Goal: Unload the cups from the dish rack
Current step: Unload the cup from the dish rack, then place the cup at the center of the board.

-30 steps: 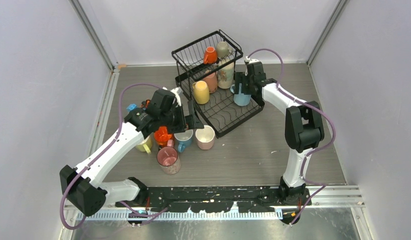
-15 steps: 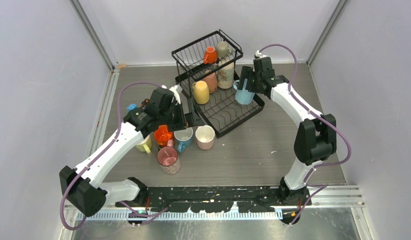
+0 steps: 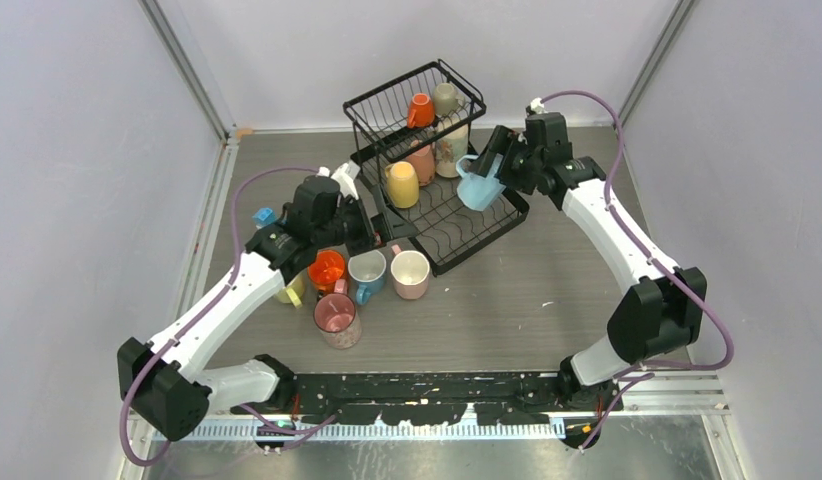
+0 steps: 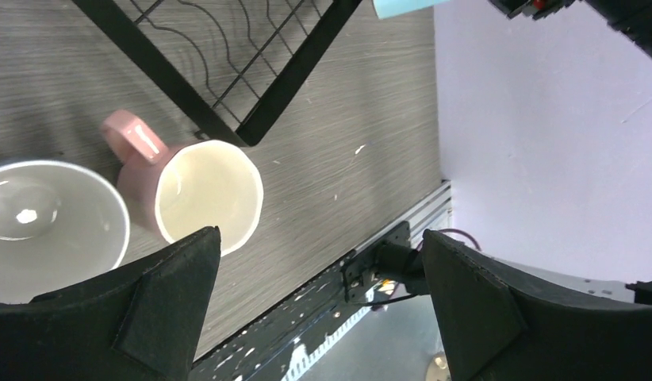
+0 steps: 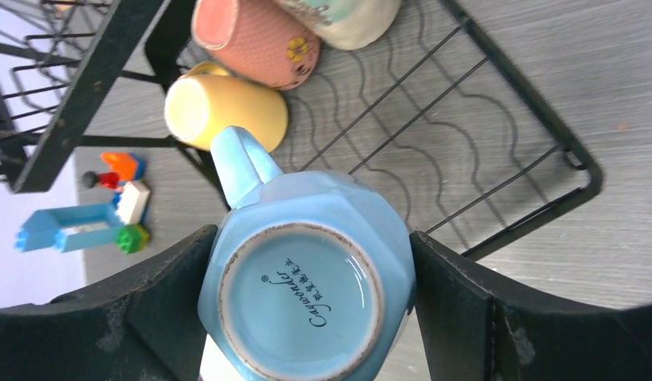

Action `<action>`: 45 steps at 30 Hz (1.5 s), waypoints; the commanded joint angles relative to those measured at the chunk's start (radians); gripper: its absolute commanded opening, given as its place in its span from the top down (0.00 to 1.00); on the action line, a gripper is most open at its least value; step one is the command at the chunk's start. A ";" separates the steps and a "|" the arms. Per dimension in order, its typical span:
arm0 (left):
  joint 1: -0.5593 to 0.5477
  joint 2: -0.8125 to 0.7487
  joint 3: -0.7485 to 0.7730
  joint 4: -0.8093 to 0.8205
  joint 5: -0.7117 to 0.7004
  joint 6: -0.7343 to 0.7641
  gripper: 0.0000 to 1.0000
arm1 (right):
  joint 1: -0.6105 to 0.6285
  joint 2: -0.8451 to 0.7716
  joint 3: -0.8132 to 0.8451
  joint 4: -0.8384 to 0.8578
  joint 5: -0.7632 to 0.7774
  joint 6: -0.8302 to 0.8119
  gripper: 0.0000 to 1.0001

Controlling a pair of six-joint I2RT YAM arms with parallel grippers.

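The black wire dish rack stands at the back centre. Its upper basket holds an orange cup and a beige cup. A yellow cup, a salmon cup and a patterned cup sit on the lower tray. My right gripper is shut on a light blue cup, tilted above the tray's right side. In the right wrist view that light blue cup shows its base between the fingers. My left gripper hangs open and empty by the rack's front left corner.
Several cups stand on the table left of the rack's front: orange, grey-blue, pink, a pink tumbler and yellow. Toy blocks lie farther left. Walls close in both sides.
My right arm has lifted the light blue cup off the lower tray, tipping it and swinging back to the right. My left arm has risen slightly toward the rack.
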 commanded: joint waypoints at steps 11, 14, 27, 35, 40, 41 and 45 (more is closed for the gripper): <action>0.010 -0.003 -0.101 0.360 0.057 -0.216 0.00 | 0.068 -0.131 -0.060 0.188 -0.252 0.326 0.70; 0.016 -0.003 -0.114 0.389 0.058 -0.237 0.00 | 0.084 -0.138 -0.067 0.232 -0.277 0.378 0.69; 0.055 0.000 -0.167 0.606 0.085 -0.327 0.06 | 0.134 -0.117 -0.121 0.462 -0.390 0.610 0.69; 0.063 0.046 -0.186 0.774 0.118 -0.394 0.33 | 0.158 -0.080 -0.154 0.612 -0.455 0.728 0.70; 0.067 0.063 -0.199 0.886 0.127 -0.428 0.50 | 0.159 -0.065 -0.189 0.689 -0.490 0.790 0.69; 0.067 0.062 -0.197 0.891 0.128 -0.427 0.50 | 0.158 -0.063 -0.192 0.692 -0.496 0.792 0.70; 0.068 0.056 -0.177 0.844 0.124 -0.393 0.53 | 0.159 -0.064 -0.201 0.694 -0.500 0.791 0.69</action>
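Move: The light-blue cup, already in the right fingers above the rack, is about 20 cm to the left hand's right, 12 cm ahead and some 4 cm lower. The pink cup on the table is 3 cm back, 4 cm right and 20 cm below that hand. From the right hand, the open left gripper is roughly 23 cm left, 14 cm back and about level; the yellow cup in the rack is 21 cm left, 2 cm ahead and 16 cm below. The right hand keeps its pinch on the light-blue cup and carries it some 15 cm left towards the left gripper, first also drawing back and then rising about 6 cm, while it rolls nearly 50 degrees so its fingers swing from slanting down to pointing left. The left hand comes to meet it, rising and reaching forward and a little right, rolling about 30 degrees until its fingers point almost level at the cup's mouth, and in the last part its wide-open fingers close to about half around the near rim, where a firm hold can't yet be seen. ##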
